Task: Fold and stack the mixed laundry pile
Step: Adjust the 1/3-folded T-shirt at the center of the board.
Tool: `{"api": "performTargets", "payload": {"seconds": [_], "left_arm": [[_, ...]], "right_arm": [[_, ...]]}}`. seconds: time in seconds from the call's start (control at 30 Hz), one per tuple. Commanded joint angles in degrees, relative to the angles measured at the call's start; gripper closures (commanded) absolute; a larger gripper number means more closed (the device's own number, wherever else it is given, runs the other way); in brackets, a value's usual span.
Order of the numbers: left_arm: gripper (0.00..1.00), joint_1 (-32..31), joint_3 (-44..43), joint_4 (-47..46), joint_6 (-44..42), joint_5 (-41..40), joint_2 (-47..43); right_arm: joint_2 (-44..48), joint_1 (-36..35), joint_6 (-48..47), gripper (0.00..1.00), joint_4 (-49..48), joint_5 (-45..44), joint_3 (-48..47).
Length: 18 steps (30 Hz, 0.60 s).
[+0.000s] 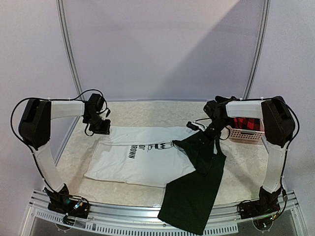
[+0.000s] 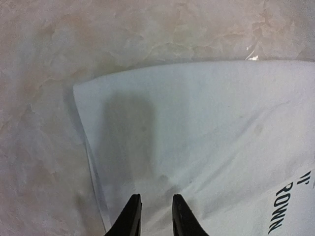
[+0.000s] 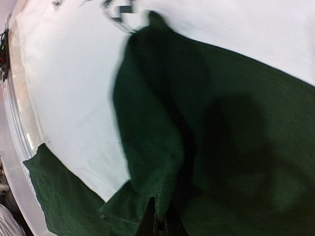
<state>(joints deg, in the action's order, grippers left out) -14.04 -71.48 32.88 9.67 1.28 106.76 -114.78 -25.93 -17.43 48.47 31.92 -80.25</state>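
A white printed cloth (image 1: 138,158) lies flat and folded mid-table. My left gripper (image 1: 101,127) sits at its far-left corner. In the left wrist view its fingertips (image 2: 130,214) stand slightly apart on the white cloth (image 2: 206,128), which puckers between them, so the left gripper (image 2: 153,209) is open. My right gripper (image 1: 210,129) is shut on a fold of the dark green garment (image 1: 194,187). That garment hangs from it, overlaps the white cloth's right side and droops over the near edge. The right wrist view shows the right gripper (image 3: 158,216) pinching green fabric (image 3: 221,123) above white cloth (image 3: 74,88).
A pink perforated basket (image 1: 241,134) at the right edge holds a red-and-black checked flannel (image 1: 247,123), just behind my right gripper. Marbled tabletop (image 1: 147,110) shows beyond the cloths. The metal rail (image 1: 123,212) runs along the near edge.
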Motion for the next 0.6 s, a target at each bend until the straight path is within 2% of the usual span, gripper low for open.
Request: {"api": "performTargets", "payload": {"seconds": [0.0, 0.07, 0.13, 0.17, 0.2, 0.27, 0.43, 0.57], "left_arm": [[0.75, 0.0, 1.7, -3.1, -1.8, -1.1, -3.1], [0.74, 0.0, 2.3, -3.8, -2.2, -1.1, -3.8], [0.73, 0.0, 2.5, -4.2, -2.6, -1.1, -3.9], [0.73, -0.1, 2.5, -4.2, -2.7, -1.1, -3.9], [0.72, -0.1, 2.5, -4.2, -2.7, -1.1, -3.9], [0.72, -0.5, 2.4, -4.1, -2.8, -0.9, -3.6], [0.71, -1.6, 2.2, -4.7, -3.6, 0.0, -3.8], [0.73, -4.9, 1.2, -5.1, -3.6, 5.2, -5.2]], "right_arm": [[5.2, -9.2, -1.8, 1.0, 1.0, -0.3, -1.0], [5.6, -13.9, -2.6, 0.96, 2.4, 0.2, -2.3], [5.0, -17.7, -3.1, 0.74, 4.6, 0.1, -4.6], [4.5, -18.6, -3.2, 0.64, 5.6, 0.1, -6.0], [4.2, -18.7, -3.1, 0.59, 6.2, 0.6, -6.6], [4.9, -17.9, -3.3, 0.56, 7.1, 0.0, -7.4], [10.0, -11.8, -3.6, 0.56, 7.0, -0.4, -7.8], [10.8, -7.4, -3.1, 0.57, 4.2, -7.5, -6.3]]}}
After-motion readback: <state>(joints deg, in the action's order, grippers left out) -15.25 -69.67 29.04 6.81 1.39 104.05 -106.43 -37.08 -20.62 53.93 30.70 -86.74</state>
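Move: The right fingers are already shut on the upper green sleeve. The spot to take it to, the white chest just left of the lower green sleeve, lies about 11 cm to their left, 8 cm back and 3 cm below. The printed figure is some 15 cm left and level with them. The lower sleeve's middle is about 28 cm back and 3 cm left. From the left hand that spot is about 32 cm right, 14 cm back and 3 cm lower. Sweep the right gripper quickly left and back, about 14 cm in all and rising some 5 cm, dragging the pinched green sleeve over the white chest while the hand turns roughly 20 degrees counter-clockwise. Open the fingers to let the sleeve go late in that sweep, then draw the empty hand back right and forward by about half, still climbing. ##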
